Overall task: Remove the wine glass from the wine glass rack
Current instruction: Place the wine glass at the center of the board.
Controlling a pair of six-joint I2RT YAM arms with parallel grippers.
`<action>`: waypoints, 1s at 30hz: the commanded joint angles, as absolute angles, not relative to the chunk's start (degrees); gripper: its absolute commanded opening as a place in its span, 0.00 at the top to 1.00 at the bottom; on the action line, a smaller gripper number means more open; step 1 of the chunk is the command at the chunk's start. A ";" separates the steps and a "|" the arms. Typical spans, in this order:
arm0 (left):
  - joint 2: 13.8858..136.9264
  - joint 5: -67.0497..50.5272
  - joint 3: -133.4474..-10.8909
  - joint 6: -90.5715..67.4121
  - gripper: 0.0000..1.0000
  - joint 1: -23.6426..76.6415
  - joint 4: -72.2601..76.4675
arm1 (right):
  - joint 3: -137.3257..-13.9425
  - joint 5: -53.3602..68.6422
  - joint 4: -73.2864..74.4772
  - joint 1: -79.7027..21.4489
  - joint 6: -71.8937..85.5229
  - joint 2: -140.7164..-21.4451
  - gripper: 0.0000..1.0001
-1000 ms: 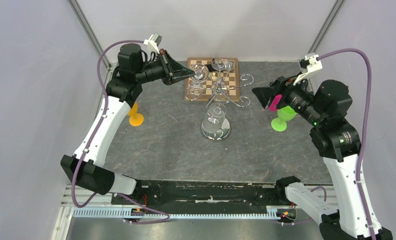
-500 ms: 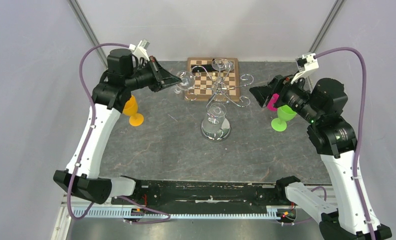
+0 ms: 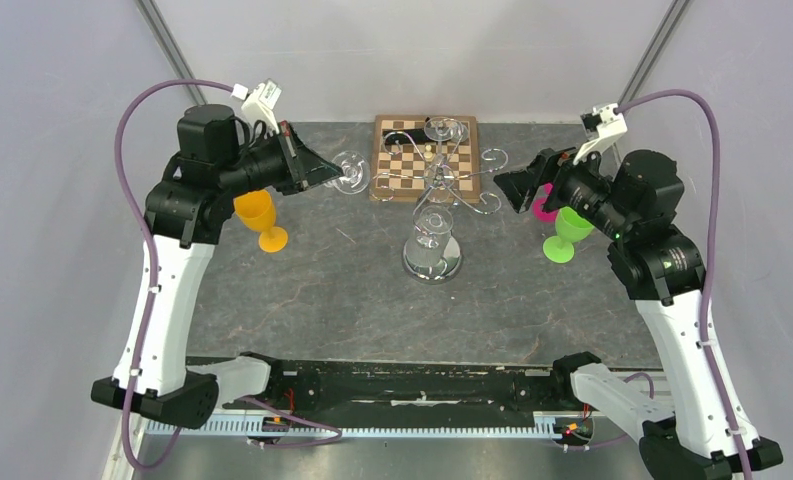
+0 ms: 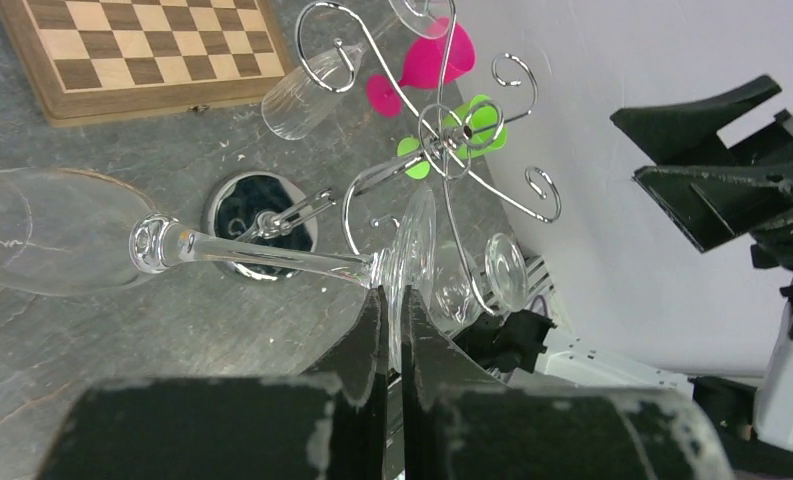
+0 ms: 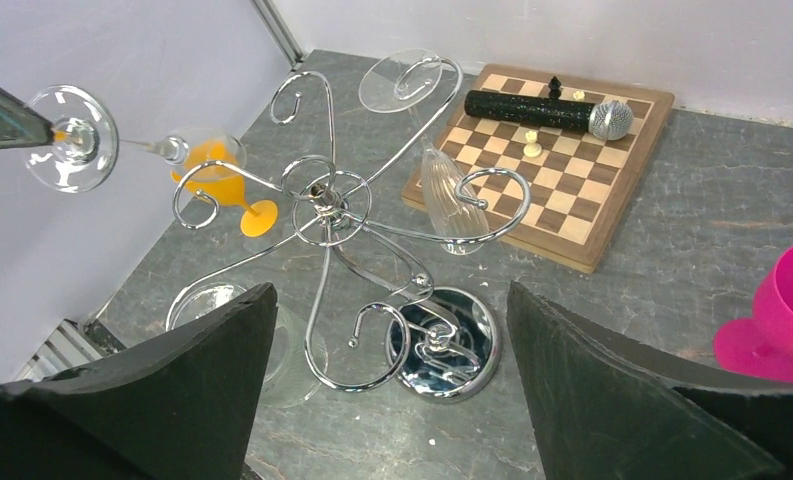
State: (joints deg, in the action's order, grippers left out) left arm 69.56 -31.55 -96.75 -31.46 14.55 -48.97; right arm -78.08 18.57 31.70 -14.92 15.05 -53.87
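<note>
The wine glass rack (image 3: pixel 438 182) is a silver wire stand with a round mirrored base (image 3: pixel 432 263) at mid table; its hub (image 5: pixel 324 195) and curled hooks fill the right wrist view. My left gripper (image 3: pixel 328 172) is shut on the foot of a clear wine glass (image 3: pixel 350 170), held sideways left of the rack and apart from its hooks. In the left wrist view the foot (image 4: pixel 412 245) is pinched edge-on in the gripper (image 4: pixel 393 300), and the bowl (image 4: pixel 42 230) points left. My right gripper (image 3: pixel 507 188) hangs open right of the rack, empty (image 5: pixel 392 295).
Two more clear glasses hang on the rack, one fluted (image 5: pixel 450 205) and one low at the front (image 3: pixel 434 230). A wooden chessboard (image 3: pixel 397 160) with a black cylinder (image 5: pixel 527 110) lies behind. An orange goblet (image 3: pixel 257 215) stands left; green (image 3: pixel 564 235) and pink (image 3: pixel 544 208) goblets stand right.
My left arm has drawn back to the left, carrying the wine glass from over the chessboard's edge to clear of the rack. My right gripper has edged toward the rack and spread wider.
</note>
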 commanded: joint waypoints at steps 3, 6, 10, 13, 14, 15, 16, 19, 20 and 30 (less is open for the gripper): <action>66.63 -34.27 -104.00 -19.73 0.98 14.90 -53.03 | -79.25 22.08 28.68 -15.91 14.02 -55.04 0.10; 66.36 -35.56 -106.54 -17.24 0.98 15.58 -54.71 | -80.12 27.21 27.37 -15.86 13.68 -55.60 0.10; 65.78 -37.40 -109.03 -13.65 0.98 17.15 -55.90 | -81.72 30.33 26.79 -16.36 14.35 -56.58 0.11; 64.91 -38.16 -109.70 -11.12 0.98 19.28 -55.97 | -82.70 33.11 26.08 -17.25 15.83 -57.84 0.11; 64.69 -37.97 -109.67 -10.23 0.98 20.14 -55.95 | -82.79 34.40 25.56 -17.54 16.70 -58.13 0.12; 64.42 -37.41 -109.60 -9.39 0.98 21.35 -56.12 | -82.92 35.30 24.94 -17.97 17.36 -58.44 0.12; 64.16 -36.37 -109.48 -8.31 0.98 22.70 -56.23 | -83.01 35.62 24.34 -18.63 18.08 -58.66 0.13; 63.50 -32.44 -108.91 -5.62 0.98 26.88 -56.34 | -83.60 36.29 22.35 -20.30 20.05 -59.04 0.13; 63.31 -31.87 -108.70 -4.79 0.98 28.03 -56.29 | -83.88 36.53 21.69 -20.90 20.85 -59.27 0.14; 59.17 -26.39 -100.99 1.15 0.98 34.08 -50.64 | -85.16 35.02 18.49 -30.61 26.18 -63.67 0.16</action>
State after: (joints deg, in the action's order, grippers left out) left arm 62.13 -29.50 -103.55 -5.91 32.34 -58.63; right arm -82.59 35.73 21.65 -27.42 23.46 -62.15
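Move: The left hand already holds the clear wine glass by its foot; the glass slants ahead and down, its middle about 6 cm ahead and 7 cm below that hand. The rack hub stands about 19 cm to the left hand's right, 2 cm ahead and 5 cm lower. The chessboard lies roughly 20 cm right, 30 ahead and 37 below it. From the empty right hand, the wine glass is some 32 cm left, 7 ahead and 7 lower; the rack hub is 13 cm left, 3 ahead and 5 lower. The left hand keeps its pinch on the glass's foot and draws it back about 11 cm towards the robot's side of the table, slightly right, rising about 5 cm before settling a little, while the fingers tip up and turn clockwise, each by some 25 degrees, so that the bowl swings out ahead. Meanwhile the right hand, fingers still wide open, sweeps left past the near side of the rack hub's right-hand hooks towards the held glass, easing back and up a little and turning counter-clockwise by some 30 degrees, without reaching the glass. ##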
